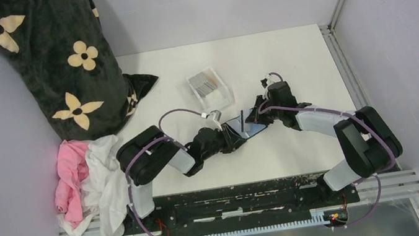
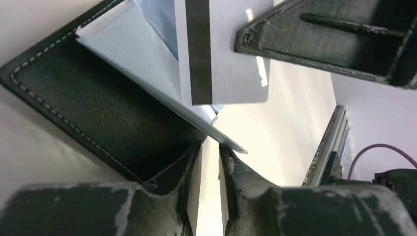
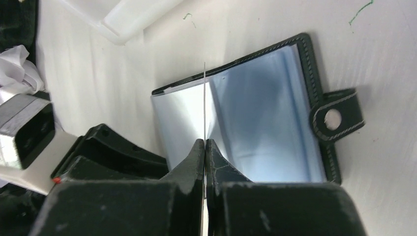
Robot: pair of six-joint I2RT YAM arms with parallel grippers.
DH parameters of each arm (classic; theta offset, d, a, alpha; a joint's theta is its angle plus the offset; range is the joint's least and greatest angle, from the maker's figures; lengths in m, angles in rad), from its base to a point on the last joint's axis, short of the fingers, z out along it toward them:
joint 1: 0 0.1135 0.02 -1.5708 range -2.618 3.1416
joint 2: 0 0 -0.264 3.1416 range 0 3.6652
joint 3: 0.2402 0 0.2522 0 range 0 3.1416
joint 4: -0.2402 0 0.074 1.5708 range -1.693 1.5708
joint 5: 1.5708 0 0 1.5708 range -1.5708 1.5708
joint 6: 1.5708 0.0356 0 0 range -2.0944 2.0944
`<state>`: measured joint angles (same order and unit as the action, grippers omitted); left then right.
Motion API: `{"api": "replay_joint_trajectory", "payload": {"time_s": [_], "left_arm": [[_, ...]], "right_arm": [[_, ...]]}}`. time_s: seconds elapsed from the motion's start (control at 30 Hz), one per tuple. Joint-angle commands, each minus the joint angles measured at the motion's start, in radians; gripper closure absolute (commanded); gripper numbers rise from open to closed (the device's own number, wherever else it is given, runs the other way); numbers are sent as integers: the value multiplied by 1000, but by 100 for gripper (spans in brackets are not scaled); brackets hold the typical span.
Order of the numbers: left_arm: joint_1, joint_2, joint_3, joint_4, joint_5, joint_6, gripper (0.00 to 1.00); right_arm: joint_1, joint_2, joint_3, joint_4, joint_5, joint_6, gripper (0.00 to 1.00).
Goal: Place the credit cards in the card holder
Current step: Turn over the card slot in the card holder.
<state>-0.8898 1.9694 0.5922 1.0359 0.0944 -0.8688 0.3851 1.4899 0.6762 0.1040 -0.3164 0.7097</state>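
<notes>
The black card holder (image 3: 265,113) lies open on the white table, its grey-blue slots facing up and its snap tab (image 3: 334,118) to the right. My right gripper (image 3: 204,142) is shut on a grey credit card (image 3: 204,98), seen edge-on and upright over the holder's fold. The left wrist view shows that card's magnetic stripe (image 2: 199,49). My left gripper (image 2: 210,147) sits at the holder's near-left corner (image 1: 232,136), jaws a narrow gap apart with only table showing between them. The black flap (image 2: 98,108) lies beside its left finger. More credit cards (image 1: 206,82) lie in the clear tray.
The clear plastic tray (image 1: 219,97) stands just behind the holder. A black flowered cloth bag (image 1: 54,60) fills the back left. Pink and white cloths (image 1: 88,180) are heaped by the left arm's base. A metal rail (image 1: 343,66) runs along the table's right edge.
</notes>
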Motion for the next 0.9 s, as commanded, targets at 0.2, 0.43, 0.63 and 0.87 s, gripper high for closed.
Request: {"api": "replay_joint_trajectory", "payload": {"time_s": [0.2,0.43,0.63,0.87], "left_arm": [[-20,-229,-158,-414,-84,45,62],[-39,-334,-132,-540,-106,53,56],[-49,-495,-137,-668,-171,55,53],[-49,-662,-61,-803,-297,92,51]], "right_arm": [[12,55,29,21,8,-33,99],[30,77,35,27,24,-36,99],[32,75,36,18,34,-39,99],[35,74,36,15,40,-41,99]]}}
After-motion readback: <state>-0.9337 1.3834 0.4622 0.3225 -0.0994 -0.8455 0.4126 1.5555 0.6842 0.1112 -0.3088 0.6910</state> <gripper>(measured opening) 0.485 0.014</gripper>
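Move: The card slot's page, its near corner right at the left fingertips, has its middle about 5 cm ahead of the left hand and level with it sideways. The open card holder's middle is 5 cm ahead and 4 cm right, the card tray some 21 cm ahead and 9 cm left. From the right hand, which already holds a card, the slot lies about 4 cm left, 2 cm back and 4 cm below. Opening, the left hand withdraws about 8 cm left and 4 back from the slot; right lowers its card. ##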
